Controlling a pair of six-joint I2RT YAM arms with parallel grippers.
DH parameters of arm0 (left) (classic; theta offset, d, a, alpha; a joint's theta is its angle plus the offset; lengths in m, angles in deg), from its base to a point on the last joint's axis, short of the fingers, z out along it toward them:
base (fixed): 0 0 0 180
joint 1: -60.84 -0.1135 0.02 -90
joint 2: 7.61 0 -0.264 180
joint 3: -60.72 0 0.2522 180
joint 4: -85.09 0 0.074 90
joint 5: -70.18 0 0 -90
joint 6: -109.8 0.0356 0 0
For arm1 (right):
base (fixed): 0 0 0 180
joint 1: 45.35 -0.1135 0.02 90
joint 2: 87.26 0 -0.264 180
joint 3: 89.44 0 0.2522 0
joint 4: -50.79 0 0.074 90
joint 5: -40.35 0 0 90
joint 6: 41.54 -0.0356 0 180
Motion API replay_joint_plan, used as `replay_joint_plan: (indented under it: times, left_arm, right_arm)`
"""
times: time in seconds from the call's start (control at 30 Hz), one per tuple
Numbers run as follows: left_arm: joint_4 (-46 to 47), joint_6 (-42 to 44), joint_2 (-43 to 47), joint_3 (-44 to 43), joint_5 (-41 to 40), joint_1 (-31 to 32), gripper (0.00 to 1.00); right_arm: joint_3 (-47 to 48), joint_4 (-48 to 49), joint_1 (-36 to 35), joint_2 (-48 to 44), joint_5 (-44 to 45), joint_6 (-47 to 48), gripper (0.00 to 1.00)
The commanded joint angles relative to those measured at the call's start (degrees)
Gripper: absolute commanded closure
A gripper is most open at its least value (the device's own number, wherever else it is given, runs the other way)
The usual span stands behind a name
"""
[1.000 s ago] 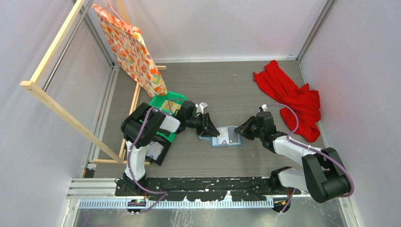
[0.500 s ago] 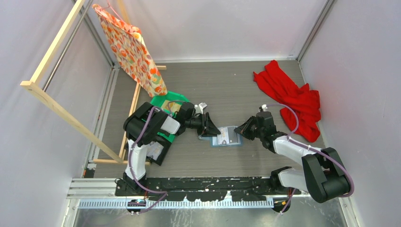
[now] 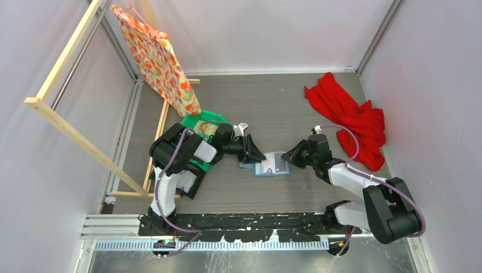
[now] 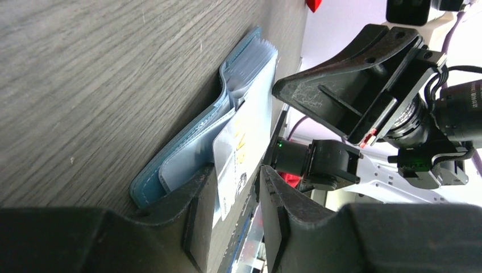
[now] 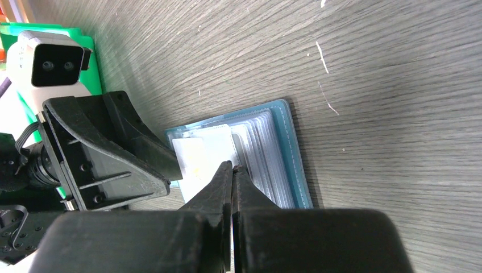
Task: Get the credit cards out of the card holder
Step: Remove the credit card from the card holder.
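Observation:
The blue-teal card holder (image 3: 273, 165) lies open on the table between both arms, its clear sleeves fanned out (image 5: 267, 153). A whitish credit card (image 4: 230, 151) with yellow print sticks out of its left side (image 5: 202, 151). My left gripper (image 4: 236, 176) is open; its fingers straddle the card's free edge with a gap on each side. It sits at the holder's left end (image 3: 254, 154). My right gripper (image 5: 232, 166) is shut, its tips resting on the holder where the card meets the sleeves, at the holder's right side (image 3: 287, 158).
A green plastic bin (image 3: 200, 122) stands behind the left arm. A red cloth (image 3: 349, 116) is heaped at the back right. A patterned bag (image 3: 159, 57) hangs from a wooden frame (image 3: 68, 57) along the left wall.
The left gripper has edged slightly right toward the holder and its jaws have parted a little. The right arm and the holder have stayed put.

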Motion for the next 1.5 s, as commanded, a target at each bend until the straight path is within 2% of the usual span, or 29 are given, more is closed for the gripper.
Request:
replay_joint_plan:
  times: [0.0,0.27,0.7,0.9,1.17,1.3,1.37,1.47]
  left_arm:
    - [4.4,-1.3,-0.9,-0.4,-1.4,0.3,0.64]
    - [8.1,-2.9,-2.2,0.9,-2.6,1.0,0.67]
    - [6.8,-3.7,-3.0,0.9,-4.4,1.7,0.99]
    - [4.0,-1.8,-1.0,1.6,-5.2,1.6,1.00]
    - [-7.2,5.1,5.2,2.6,-7.6,1.4,1.00]
    - [-8.9,6.1,7.3,3.1,-7.7,1.0,1.00]
    - [-12.0,7.7,8.8,2.9,-8.1,0.9,1.00]
    - [-22.2,11.9,12.0,1.8,-9.2,0.9,1.00]
  right_arm:
    - [-1.9,-7.5,-0.3,0.9,3.5,2.0,0.99]
    - [-1.8,-7.7,-0.4,1.0,4.2,1.7,0.99]
    - [-1.7,-7.9,-0.3,1.2,4.4,1.4,0.99]
    - [-1.8,-8.0,-0.4,0.9,4.4,1.5,0.99]
    - [-1.7,-8.2,-0.3,1.0,4.8,1.2,0.99]
    - [-1.6,-8.5,-0.4,0.8,4.9,1.3,0.99]
    - [-1.4,-8.6,-0.4,1.1,4.7,1.4,0.99]
    - [-1.4,-8.6,-0.4,1.2,4.6,1.4,0.99]
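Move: The left gripper stands half open at the card holder's free edge, with the edge of the white credit card between its fingers; the card's middle is about 3 cm to its right, 2 cm back and 1 cm lower. The holder's middle lies some 4 cm right, 3 cm back and 2 cm below. From the closed right gripper, resting on the sleeves, the card's middle is about 8 cm left, 3 cm back and 1 cm below, and the holder's middle 6 cm left, 3 cm back and 2 cm below. Ease the left gripper about 1 cm right and 1 cm down, farther over the credit card's edge, and shut its fingers to pinch that edge. Then draw it left about 2 cm, away from the right gripper, rising about 1 cm and rolling its left side up slightly. Keep the right gripper still and shut, resting on the sleeves. ##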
